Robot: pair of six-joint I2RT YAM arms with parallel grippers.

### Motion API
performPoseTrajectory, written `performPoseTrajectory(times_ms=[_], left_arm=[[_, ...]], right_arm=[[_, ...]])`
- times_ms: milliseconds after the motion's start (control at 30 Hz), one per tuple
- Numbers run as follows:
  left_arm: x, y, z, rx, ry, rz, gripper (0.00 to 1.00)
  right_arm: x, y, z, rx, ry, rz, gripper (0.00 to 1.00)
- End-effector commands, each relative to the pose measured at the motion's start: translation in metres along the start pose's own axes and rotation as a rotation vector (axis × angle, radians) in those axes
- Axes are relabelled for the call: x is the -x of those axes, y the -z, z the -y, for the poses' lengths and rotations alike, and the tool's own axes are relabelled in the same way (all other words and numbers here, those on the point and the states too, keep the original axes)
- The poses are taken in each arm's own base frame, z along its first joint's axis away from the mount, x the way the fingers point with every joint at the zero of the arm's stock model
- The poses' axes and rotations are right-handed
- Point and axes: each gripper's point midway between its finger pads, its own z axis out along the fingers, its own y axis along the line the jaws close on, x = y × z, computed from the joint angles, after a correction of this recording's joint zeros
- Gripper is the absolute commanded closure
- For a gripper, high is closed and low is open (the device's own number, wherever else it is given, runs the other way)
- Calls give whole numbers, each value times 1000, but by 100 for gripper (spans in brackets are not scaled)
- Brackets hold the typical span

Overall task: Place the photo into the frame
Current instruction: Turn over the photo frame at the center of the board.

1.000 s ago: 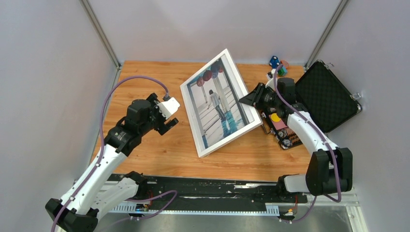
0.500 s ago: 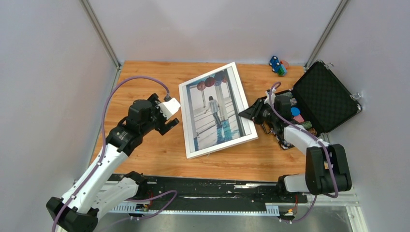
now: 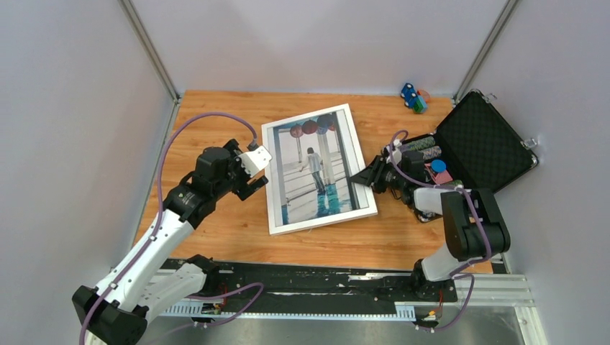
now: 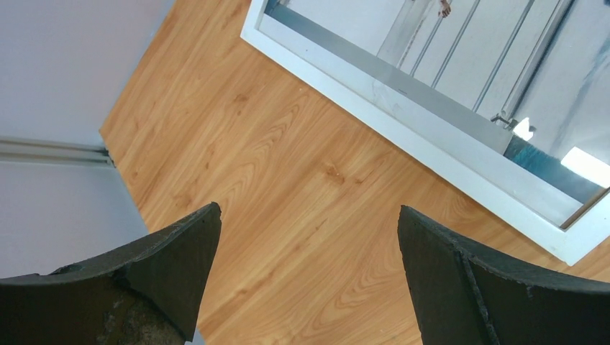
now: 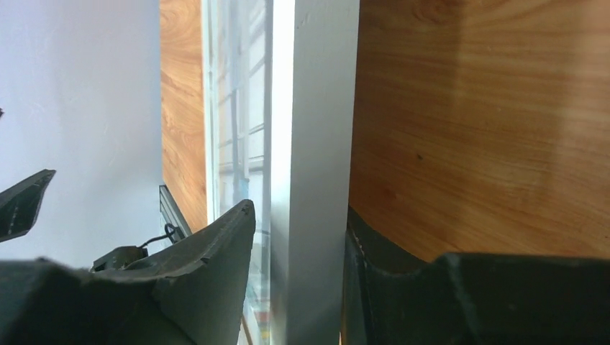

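Note:
The frame [image 3: 324, 221], whitish and rectangular, lies on the wooden table, its right edge still a little raised, with the photo [image 3: 316, 169] showing behind its pane: a person on pale steps, red lanterns, blue water. My right gripper [image 3: 357, 181] straddles the frame's right edge, low over the table. In the right wrist view the white frame rim [image 5: 316, 144] stands between the fingers; one finger [image 5: 216, 251] is off it over the pane, the other lies against it. My left gripper [image 3: 259, 171] hangs open just left of the frame, holding nothing. The left wrist view shows the frame corner [image 4: 403, 136] above bare wood.
An open black case [image 3: 489, 140] holding coloured round chips sits right of the frame, close behind my right arm. Small coloured toys [image 3: 413, 97] lie at the back edge. Grey walls close in on three sides of the table [image 3: 216, 230].
The frame has come down from a tilt to lie nearly flat and swung a little left. My right gripper sank with it and its jaws have widened. The left arm barely moved.

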Motion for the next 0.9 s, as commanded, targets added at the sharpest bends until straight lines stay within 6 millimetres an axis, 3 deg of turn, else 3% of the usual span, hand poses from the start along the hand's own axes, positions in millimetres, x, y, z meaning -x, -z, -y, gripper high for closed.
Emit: performPoseTrajectory(times_ms=[0, 400, 667, 867], left_arm=[[3, -2, -7, 30, -11, 15, 0], [-2, -8, -4, 24, -24, 1, 0], [-4, -15, -3, 21, -27, -4, 0], [-4, -17, -3, 26, -26, 4, 0]], right_arm=[[12, -11, -15, 113, 78, -2, 57], [5, -26, 9, 87, 50, -51, 37], [8, -30, 26, -42, 56, -69, 32], [-4, -34, 34, -107, 60, -94, 28]])
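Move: The photo frame is face up with its right rail between the right gripper's fingers, that rail still tilted slightly up; the frame's middle is about 10 cm left, 2 cm ahead and 3 cm below. The case handle sits roughly 10 cm right, 3 cm back and 5 cm below, and the open case's tray some 18 cm right, 1 cm ahead and 5 cm down. From the left gripper, the frame's middle is about 15 cm right, 5 cm ahead and 19 cm down. Bring the right gripper down about 4 cm with the frame's right rail between its fingers, quickly at first, tipping the fingers slightly downward, to lay that side onto the table. Then stay low, easing about 2 cm forward while the already loosened fingers keep opening around the rail. Let the empty, wide-open left gripper sink about 2 cm beside the frame's left rail, without touching it. ##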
